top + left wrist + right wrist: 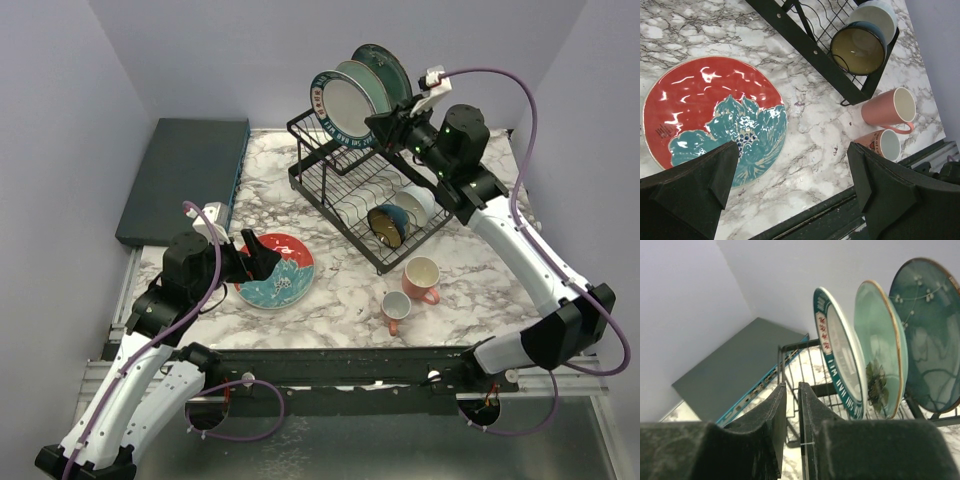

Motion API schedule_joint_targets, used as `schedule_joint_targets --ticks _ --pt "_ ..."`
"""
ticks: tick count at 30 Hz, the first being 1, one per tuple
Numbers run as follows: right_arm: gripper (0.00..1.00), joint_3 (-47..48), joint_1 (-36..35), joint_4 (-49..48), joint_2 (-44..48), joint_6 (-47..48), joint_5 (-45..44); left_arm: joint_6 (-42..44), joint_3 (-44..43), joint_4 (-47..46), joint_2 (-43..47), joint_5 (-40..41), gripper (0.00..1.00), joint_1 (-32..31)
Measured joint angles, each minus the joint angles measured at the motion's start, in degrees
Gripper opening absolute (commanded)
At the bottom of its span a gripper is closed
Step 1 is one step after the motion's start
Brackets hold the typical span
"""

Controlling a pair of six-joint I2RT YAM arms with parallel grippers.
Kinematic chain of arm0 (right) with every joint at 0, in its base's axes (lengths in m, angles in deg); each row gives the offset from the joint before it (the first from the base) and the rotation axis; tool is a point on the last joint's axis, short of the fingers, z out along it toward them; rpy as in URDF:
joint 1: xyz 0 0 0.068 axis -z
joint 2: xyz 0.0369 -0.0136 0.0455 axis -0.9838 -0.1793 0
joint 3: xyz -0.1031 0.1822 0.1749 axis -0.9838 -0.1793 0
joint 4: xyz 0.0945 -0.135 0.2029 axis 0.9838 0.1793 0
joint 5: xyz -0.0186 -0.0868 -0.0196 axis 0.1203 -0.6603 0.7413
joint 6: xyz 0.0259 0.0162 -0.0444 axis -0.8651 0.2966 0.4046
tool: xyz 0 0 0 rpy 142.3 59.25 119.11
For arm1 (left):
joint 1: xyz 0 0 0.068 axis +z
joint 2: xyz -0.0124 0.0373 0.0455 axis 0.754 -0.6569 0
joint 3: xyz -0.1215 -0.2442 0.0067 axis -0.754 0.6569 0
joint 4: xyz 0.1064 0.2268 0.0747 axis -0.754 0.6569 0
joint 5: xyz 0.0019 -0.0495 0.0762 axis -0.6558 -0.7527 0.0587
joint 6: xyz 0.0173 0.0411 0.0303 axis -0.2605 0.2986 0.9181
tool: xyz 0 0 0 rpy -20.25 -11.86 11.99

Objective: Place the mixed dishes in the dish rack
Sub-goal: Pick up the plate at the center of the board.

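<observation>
The black wire dish rack [340, 190] stands at the back middle. Three plates stand upright in its top: white with blue rim [837, 350], pale green [880, 340], dark teal [925, 335]. My right gripper [792, 386] hovers just beside the blue-rimmed plate, its jaws slightly apart with nothing between them. A dark cream-lined bowl [857, 47] and a white bowl [877, 12] sit in the rack's lower tier. The red-and-teal plate [705, 95] lies flat on the marble. My left gripper [792, 150] hangs wide open over that plate. Two pink mugs [885, 110] [880, 145] lie on the table.
A dark teal flat slab [185, 175] lies at the back left. The table's black front rail [330, 365] runs just below the left gripper. Grey walls close in at the back and on both sides.
</observation>
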Motion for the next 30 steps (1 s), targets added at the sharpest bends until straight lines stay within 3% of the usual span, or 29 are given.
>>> schedule_joint_targets --ticks 12,21,30 --pt "0.42 -8.20 0.00 7.52 8.07 -5.18 8.20 -2.21 -1.09 2.67 -3.63 6.23 0.99 0.00" --pt "0.43 -11.80 -1.49 14.80 7.56 -6.45 9.57 -8.96 -2.89 8.72 -9.44 12.94 0.99 0.00" --pt "0.43 -18.75 -10.34 16.04 2.71 -7.72 7.93 -17.79 -2.86 13.73 -10.71 17.25 0.99 0.00"
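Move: The red-and-teal plate lies about 11 cm ahead of the left hand, 4 cm to its left and 20 cm below. From the right hand it is some 9 cm back, 22 cm left and 39 cm below; the racked letter-rimmed plate stands about 6 cm ahead, 6 cm left and 3 cm lower, and the blue bowl in the rack's lower tray about 1 cm back, 7 cm right and 36 cm down. Opening further, the right hand sinks 20 cm and back towards the plate; the left sinks, tipping down towards it. ##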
